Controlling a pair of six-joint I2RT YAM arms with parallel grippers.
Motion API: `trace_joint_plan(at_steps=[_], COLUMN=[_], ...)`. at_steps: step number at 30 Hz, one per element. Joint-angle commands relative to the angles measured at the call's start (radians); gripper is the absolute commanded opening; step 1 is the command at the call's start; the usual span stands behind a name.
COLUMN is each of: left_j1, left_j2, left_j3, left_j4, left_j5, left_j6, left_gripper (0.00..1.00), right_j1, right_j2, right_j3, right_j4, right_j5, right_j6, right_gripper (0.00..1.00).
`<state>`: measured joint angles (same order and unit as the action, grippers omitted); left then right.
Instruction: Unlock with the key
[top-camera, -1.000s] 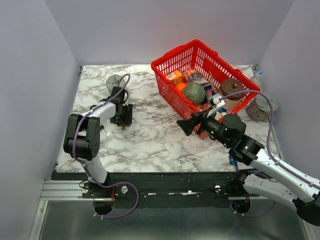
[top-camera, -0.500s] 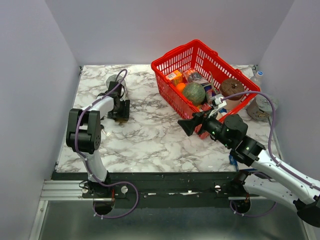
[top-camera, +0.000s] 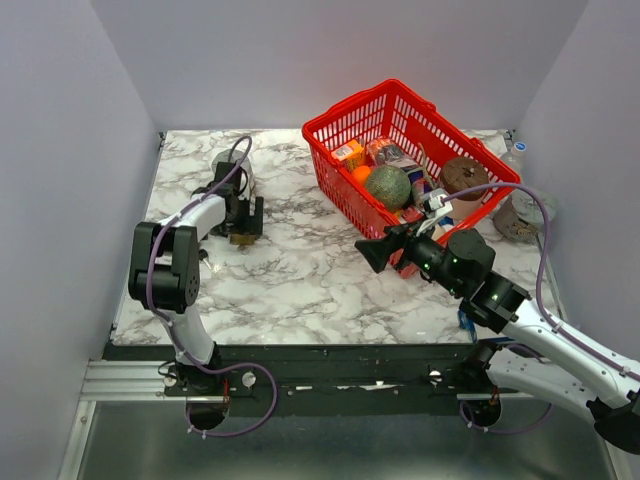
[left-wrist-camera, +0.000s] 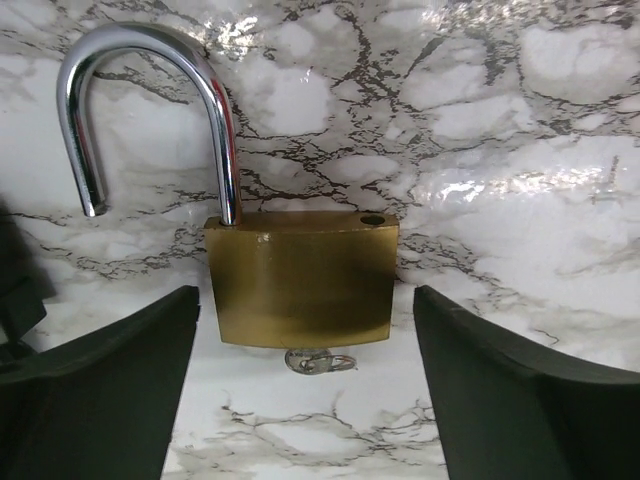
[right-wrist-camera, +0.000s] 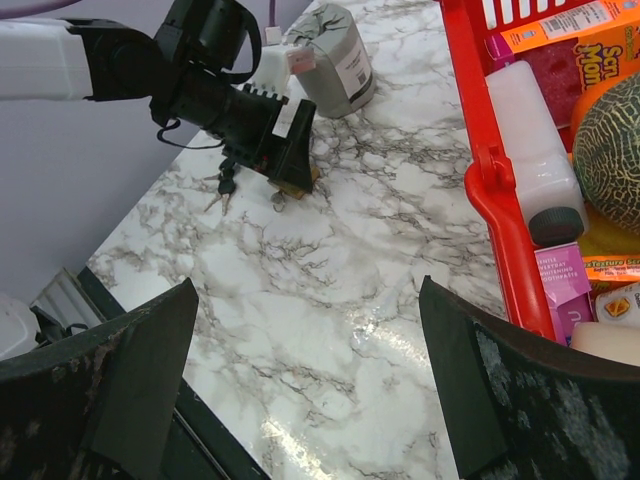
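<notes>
A brass padlock (left-wrist-camera: 302, 275) lies flat on the marble, its steel shackle (left-wrist-camera: 150, 100) swung open. A small silver piece with a ring (left-wrist-camera: 318, 362) pokes out of its underside. My left gripper (left-wrist-camera: 305, 300) straddles the padlock body, open, with a gap on each side. The top view shows that gripper (top-camera: 244, 218) at the back left with the padlock (top-camera: 241, 238) just in front. The key (right-wrist-camera: 224, 186), black-headed, lies on the marble beside the left gripper (right-wrist-camera: 290, 150). My right gripper (right-wrist-camera: 307, 290) hovers open and empty over mid-table, near the basket (top-camera: 372, 250).
A red basket (top-camera: 330, 170) full of groceries stands at the back right. A grey cylinder (top-camera: 227, 163) stands behind the left gripper. Two jars (top-camera: 520, 215) sit by the right wall. The table's near edge (right-wrist-camera: 190, 420) runs well in front of the right gripper.
The left gripper's fingers have spread wider and now stand off the brass padlock. That gripper has drawn back a little toward the rear. The right arm has hardly moved.
</notes>
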<state>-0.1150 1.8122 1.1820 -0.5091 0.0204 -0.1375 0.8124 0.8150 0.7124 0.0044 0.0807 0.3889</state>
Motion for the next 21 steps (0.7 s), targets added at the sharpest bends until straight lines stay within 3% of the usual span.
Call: trace_joint_plan(at_steps=[1,7,21], left_j1=[0.002,-0.002,-0.014], left_j2=[-0.091,-0.194,-0.836], left_j3=[-0.015,-0.054,-0.37], left_j4=[0.06,0.119,0.564], left_j5=[0.01,0.009,0.118], left_j6=[-0.002,-0.001,-0.027], left_gripper=[0.99,0.99,0.99], right_j1=[0.004,0.001,-0.065], right_j2=[-0.01,0.001,-0.02], right_j3=[-0.019,-0.013,0.087], right_j4=[-0.003,-0.001,-0.052], right_j5=[0.016,0.01,0.091], right_j6=[0.001,0.005,-0.087], right_gripper=[1.0,1.0,1.0])
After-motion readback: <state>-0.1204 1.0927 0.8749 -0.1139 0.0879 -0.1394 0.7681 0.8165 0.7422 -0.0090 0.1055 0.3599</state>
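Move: The brass padlock lies between the left hand's open fingers, its middle about 1 cm below and level otherwise. The grey cylinder stands roughly 11 cm ahead of this hand and 1 cm left; the black padlock is some 10 cm left, level with it, the keys about 8 cm left and 5 cm back. From the right hand, the brass padlock is roughly 14 cm ahead, 26 cm left and 26 cm below. Fingers staying open, the left hand climbs about 20 cm off the brass padlock, tipping up some 45 degrees. ##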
